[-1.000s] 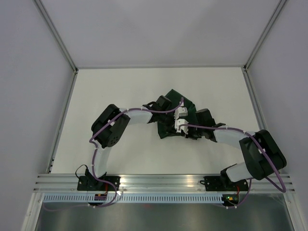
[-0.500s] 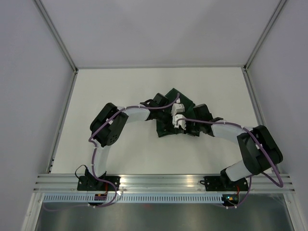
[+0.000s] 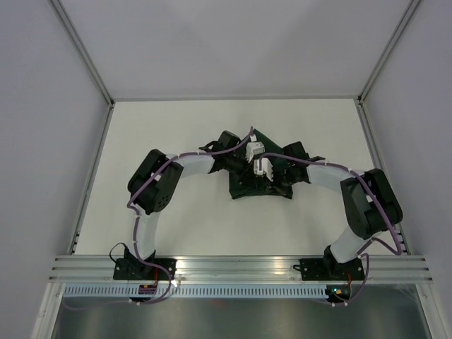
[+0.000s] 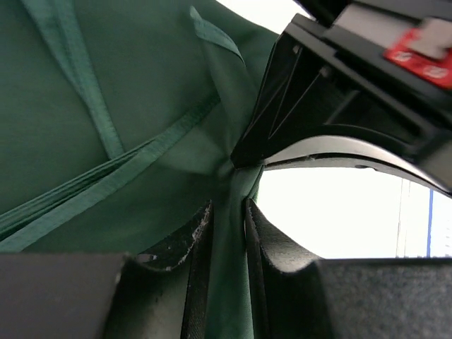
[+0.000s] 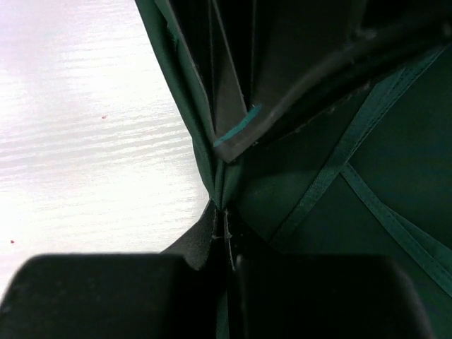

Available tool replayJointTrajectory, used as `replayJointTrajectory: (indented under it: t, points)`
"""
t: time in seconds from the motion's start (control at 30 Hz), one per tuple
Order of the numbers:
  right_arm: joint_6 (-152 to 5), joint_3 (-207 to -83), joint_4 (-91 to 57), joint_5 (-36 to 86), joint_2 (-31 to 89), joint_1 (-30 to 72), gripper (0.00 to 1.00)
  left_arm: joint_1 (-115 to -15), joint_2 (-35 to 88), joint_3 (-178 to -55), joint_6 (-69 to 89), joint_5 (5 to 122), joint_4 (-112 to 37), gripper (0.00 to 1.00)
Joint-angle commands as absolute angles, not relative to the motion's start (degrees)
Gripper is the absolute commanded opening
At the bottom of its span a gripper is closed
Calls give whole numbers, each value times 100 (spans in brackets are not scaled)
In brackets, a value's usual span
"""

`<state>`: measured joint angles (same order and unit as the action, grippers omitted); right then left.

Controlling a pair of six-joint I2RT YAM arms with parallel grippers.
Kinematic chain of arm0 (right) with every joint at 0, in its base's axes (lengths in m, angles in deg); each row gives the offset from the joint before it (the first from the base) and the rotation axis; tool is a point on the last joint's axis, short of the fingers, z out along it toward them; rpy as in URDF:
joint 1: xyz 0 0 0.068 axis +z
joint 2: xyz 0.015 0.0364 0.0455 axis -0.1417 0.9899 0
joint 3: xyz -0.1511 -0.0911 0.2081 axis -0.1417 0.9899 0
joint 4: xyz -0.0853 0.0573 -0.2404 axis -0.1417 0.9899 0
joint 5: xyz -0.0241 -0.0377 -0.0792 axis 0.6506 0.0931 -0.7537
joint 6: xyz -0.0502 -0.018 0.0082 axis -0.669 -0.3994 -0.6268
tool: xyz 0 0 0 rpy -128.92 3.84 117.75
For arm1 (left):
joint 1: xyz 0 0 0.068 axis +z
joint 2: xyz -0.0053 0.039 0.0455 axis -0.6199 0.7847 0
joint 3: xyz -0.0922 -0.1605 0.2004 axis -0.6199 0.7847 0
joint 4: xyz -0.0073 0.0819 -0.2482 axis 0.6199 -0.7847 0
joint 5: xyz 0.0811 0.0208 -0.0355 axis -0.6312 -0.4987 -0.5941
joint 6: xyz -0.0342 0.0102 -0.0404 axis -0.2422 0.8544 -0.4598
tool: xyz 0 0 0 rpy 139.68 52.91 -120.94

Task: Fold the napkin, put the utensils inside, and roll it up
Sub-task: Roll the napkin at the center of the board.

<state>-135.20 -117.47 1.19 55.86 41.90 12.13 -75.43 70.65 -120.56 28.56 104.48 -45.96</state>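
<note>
The dark green napkin (image 3: 260,185) lies bunched at mid-table, lifted where both grippers meet over it. My right gripper (image 3: 265,168) is shut on a gathered fold of the napkin (image 5: 339,212), with the cloth pinched at the tips of the gripper (image 5: 223,212). My left gripper (image 3: 254,150) stands slightly open. A strip of napkin (image 4: 106,106) runs loosely between the parted fingers of that gripper (image 4: 227,209). The right gripper's black body (image 4: 339,92) sits close in front of the left one. The utensils are out of view.
White tabletop (image 3: 176,134) surrounds the cloth, bounded by metal frame rails (image 3: 92,169) at left, right and back. The two arms arch inward and nearly touch above the napkin. An aluminium rail (image 3: 240,267) carries the arm bases at the near edge.
The right gripper has closed on the napkin while the left gripper's jaws have parted. Both wrists have shifted toward the far side and left, and the cloth's near edge lies a little flatter.
</note>
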Motion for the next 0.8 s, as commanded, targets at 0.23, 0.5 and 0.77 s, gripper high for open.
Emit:
replayJointTrajectory:
  t: [0.23,0.5,0.77]
  points:
    - [-14026,-12877,2296,6354,5468,795,1,-7399,5935,-11133,2019,9611,-3070,30]
    - [-14238,-13748,3300,6601,6462,548,1,-7540,5082,-10036,2177,8732,-1901,33]
    - [-14001,-14320,3705,6540,7051,486,0,-8225,4818,-9770,3450,7422,-2031,35]
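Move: Just under the left hand's half-open fingers runs the napkin's near rolled edge, its middle about 4 cm right, 1 cm back and 2 cm below. Its far corner stands some 20 cm ahead of this hand and 2 cm to its right, about 3 cm lower. From the right hand, already shut on that edge, its middle is about 8 cm left, level fore and aft and in height; the far corner is some 20 cm ahead and 10 cm left. Rising about 5 cm off the rolled edge, the left hand also swings some 3 cm left and 2 cm forward before easing back, fingers staying half open while their tips swing forward by roughly 25 degrees. Meanwhile the right hand keeps its pinch on the edge almost in place, sinking slightly, and rolls about 35 degrees, its fingertips sweeping back towards the base. ##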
